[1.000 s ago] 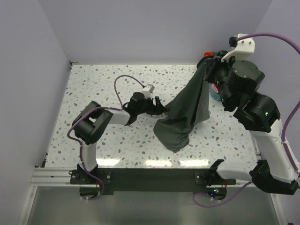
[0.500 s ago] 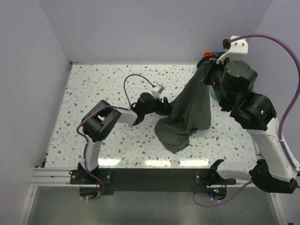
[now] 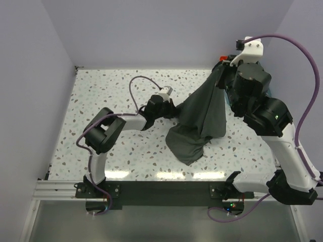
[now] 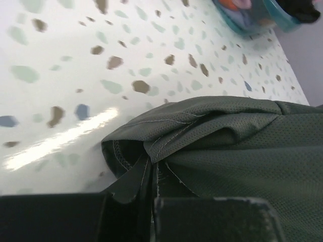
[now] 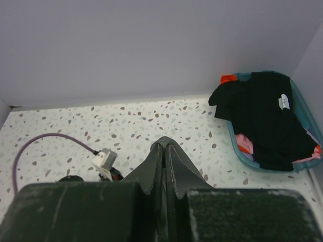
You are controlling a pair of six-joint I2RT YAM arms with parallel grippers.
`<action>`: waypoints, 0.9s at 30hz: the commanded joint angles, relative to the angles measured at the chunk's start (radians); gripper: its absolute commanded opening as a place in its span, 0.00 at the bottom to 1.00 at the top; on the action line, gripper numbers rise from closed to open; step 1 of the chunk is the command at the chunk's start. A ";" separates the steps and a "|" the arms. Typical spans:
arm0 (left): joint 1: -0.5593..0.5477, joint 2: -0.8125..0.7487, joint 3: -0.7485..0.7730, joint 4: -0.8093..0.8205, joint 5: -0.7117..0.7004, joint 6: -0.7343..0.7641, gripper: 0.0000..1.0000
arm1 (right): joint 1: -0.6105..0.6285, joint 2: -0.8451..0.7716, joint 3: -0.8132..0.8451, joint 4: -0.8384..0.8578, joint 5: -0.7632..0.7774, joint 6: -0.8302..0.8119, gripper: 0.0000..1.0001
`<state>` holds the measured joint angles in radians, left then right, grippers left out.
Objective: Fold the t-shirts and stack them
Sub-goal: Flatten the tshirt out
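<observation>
A dark olive-grey t-shirt (image 3: 202, 121) hangs as a long drape from the back right, and its lower end is bunched on the speckled table (image 3: 111, 91). My right gripper (image 3: 222, 69) holds its top, raised above the table. In the right wrist view the gripper (image 5: 164, 201) is shut on a pinched fold (image 5: 164, 156) of the cloth. My left gripper (image 3: 174, 112) is at the shirt's left edge, low over the table. The left wrist view shows this gripper (image 4: 151, 204) shut on a stitched hem (image 4: 166, 136). A black t-shirt (image 5: 262, 121) with a small white mark lies in the tub.
A teal plastic tub (image 5: 240, 153) of mixed clothes stands at the back right corner, mostly hidden behind my right arm in the top view. A purple cable (image 3: 139, 83) loops over the table behind my left arm. Walls close in the back, left and right.
The left gripper's jaws have closed on the olive-grey shirt's left edge. The right arm has shifted slightly left and back with the shirt's top in it.
</observation>
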<state>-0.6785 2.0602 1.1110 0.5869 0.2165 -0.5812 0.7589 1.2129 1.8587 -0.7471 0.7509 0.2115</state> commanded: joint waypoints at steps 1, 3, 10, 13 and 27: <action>0.082 -0.170 0.044 -0.158 -0.199 0.009 0.00 | -0.007 0.042 0.036 0.090 0.065 -0.057 0.00; 0.157 -0.222 0.105 -0.254 -0.276 -0.009 0.00 | -0.027 0.100 0.066 0.121 0.065 -0.069 0.00; 0.365 -0.281 0.484 -0.585 -0.318 0.066 0.00 | -0.197 0.325 0.259 0.212 -0.125 -0.070 0.00; 0.407 -0.267 0.740 -0.729 -0.345 0.133 0.00 | -0.273 0.410 0.385 0.233 -0.218 -0.058 0.00; 0.435 -0.593 0.407 -0.696 -0.395 0.143 0.00 | -0.375 0.207 -0.192 0.373 -0.369 0.162 0.00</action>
<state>-0.2443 1.5124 1.7744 -0.1032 -0.1825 -0.3882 0.3908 1.4776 1.9259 -0.4129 0.4393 0.2428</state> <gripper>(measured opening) 0.025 0.015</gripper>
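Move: Both hands already pinch the grey t-shirt. From the left hand the open table's middle lies about 6 cm left, 4 back and 6 below; the shirt's loose lower part is some 15 back and 7 right, the basket 16 ahead and 38 right. From the high right hand, the table's middle is roughly 24 cm left, 5 ahead and 49 below; the basket 26 ahead, 20 right. With the t-shirt still pinched, the left hand sweeps some 45 cm up and leftward, the right 15 forward. ##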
